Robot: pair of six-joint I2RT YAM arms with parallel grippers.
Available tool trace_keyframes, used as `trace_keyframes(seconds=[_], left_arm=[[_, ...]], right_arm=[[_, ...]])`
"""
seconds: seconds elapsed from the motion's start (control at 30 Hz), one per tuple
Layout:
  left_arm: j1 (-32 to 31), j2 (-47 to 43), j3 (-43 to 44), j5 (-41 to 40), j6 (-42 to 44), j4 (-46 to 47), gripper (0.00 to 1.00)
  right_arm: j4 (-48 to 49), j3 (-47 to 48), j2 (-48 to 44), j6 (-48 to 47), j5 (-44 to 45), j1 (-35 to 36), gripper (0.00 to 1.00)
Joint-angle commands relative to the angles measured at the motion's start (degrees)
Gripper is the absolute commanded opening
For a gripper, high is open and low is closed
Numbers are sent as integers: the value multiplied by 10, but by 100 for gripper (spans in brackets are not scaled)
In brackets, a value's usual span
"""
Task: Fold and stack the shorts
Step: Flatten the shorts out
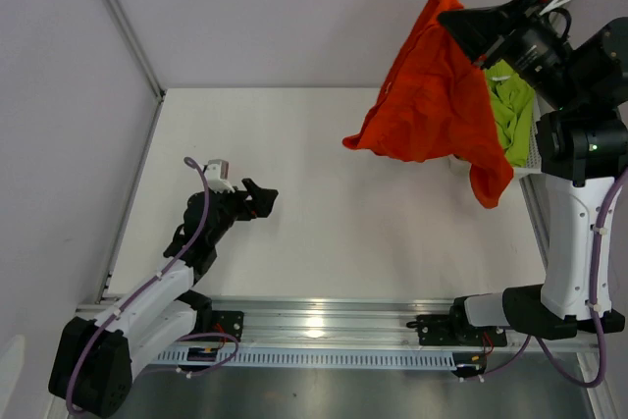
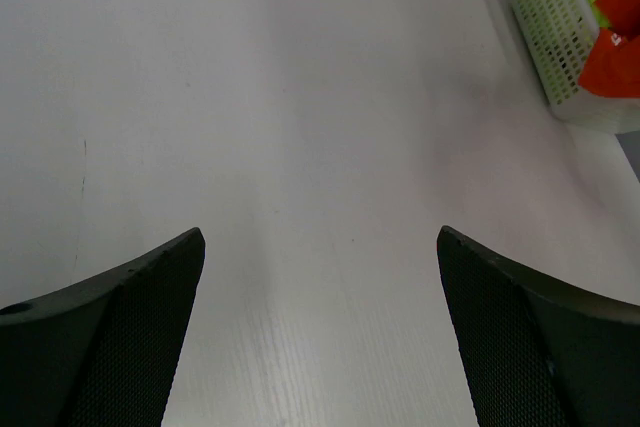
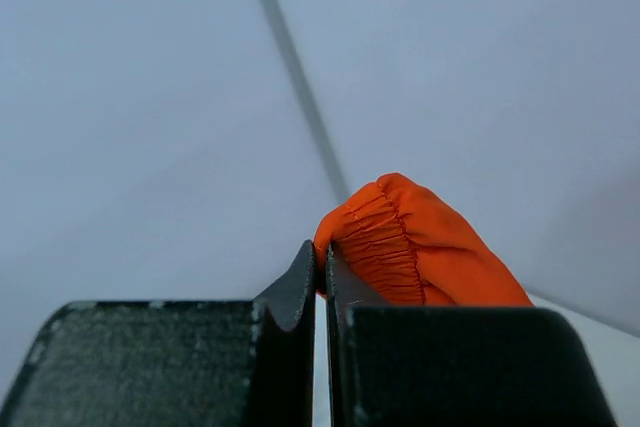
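Note:
The orange-red shorts (image 1: 432,95) hang in the air at the upper right, held by their gathered waistband (image 3: 385,237). My right gripper (image 1: 453,19) is shut on that waistband, high above the table; its own view shows the tips (image 3: 321,259) pinching the fabric. The lime green shorts (image 1: 510,105) lie in the white mesh basket (image 1: 530,159) behind the hanging pair, partly hidden. My left gripper (image 1: 263,196) stands open low over the white table at the left, nothing between its fingers (image 2: 150,297). From the left wrist, the basket (image 2: 548,32) with green and orange fabric sits at the far right.
The white table (image 1: 324,203) spreads between the two arms. A grey wall with a vertical seam stands behind it. An aluminium rail (image 1: 324,316) runs along the near edge with both arm bases on it.

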Motion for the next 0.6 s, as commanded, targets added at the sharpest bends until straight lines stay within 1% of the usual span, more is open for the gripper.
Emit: trace_keyframes(seconds=[0.0, 0.07, 0.13, 0.17, 0.23, 0.27, 0.3, 0.4, 0.43, 0.47, 0.5, 0.53, 0.57], left_arm=[[-5, -41, 13, -21, 0, -1, 99], [-5, -74, 8, -28, -8, -11, 99], [-5, -101, 4, -31, -21, -18, 99], [-4, -126, 1, -24, -21, -4, 99], [-5, -147, -14, 14, -22, 17, 99], [-5, -161, -25, 38, -20, 45, 99], [-5, -165, -25, 39, -17, 60, 99], [-5, -161, -40, 99, -6, 125, 99], [-5, -154, -51, 147, -9, 149, 99], [-5, -147, -56, 175, -10, 203, 99], [-5, -129, -58, 199, -11, 228, 99], [-5, -119, -63, 245, -13, 271, 99], [-5, -110, -65, 261, -13, 289, 99]], right_arm=[[57, -19, 2, 40, -64, 49, 0], [74, -43, 9, 51, -67, 69, 0], [68, -50, 30, 46, -62, 97, 0], [63, -52, 38, 39, -58, 103, 0], [67, -63, 53, 36, -58, 117, 0], [73, -78, 55, 31, -52, 123, 0], [77, -88, 57, 30, -46, 125, 0], [93, -119, 62, 33, -40, 129, 0], [97, -124, 66, 34, -44, 130, 0], [101, -129, 68, 35, -46, 131, 0], [107, -138, 72, 37, -49, 132, 0], [109, -142, 73, 38, -52, 134, 0], [111, -144, 75, 37, -56, 135, 0]])
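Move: Below the right hand, which still grips them by the waistband, hang the orange shorts, their middle about 22 cm down and roughly straight under it. They are bound for the table middle, some 17 cm left, 5 cm ahead and 62 cm below. The basket of green shorts lies about 25 cm ahead, 25 cm right and 57 cm down. From the left hand, the orange shorts' middle is level ahead, about 33 cm right and 27 cm up. Swinging the orange shorts away from the basket, the right hand keeps its shut grip and sinks some 13 cm while travelling about 10 cm left, edging back briefly and then forward, its fingers tipping down and turning counter-clockwise. The left hand, wide open, rises about 8 cm towards the nearing shorts, tilting its fingers up, then drifts back and right as it turns clockwise. ##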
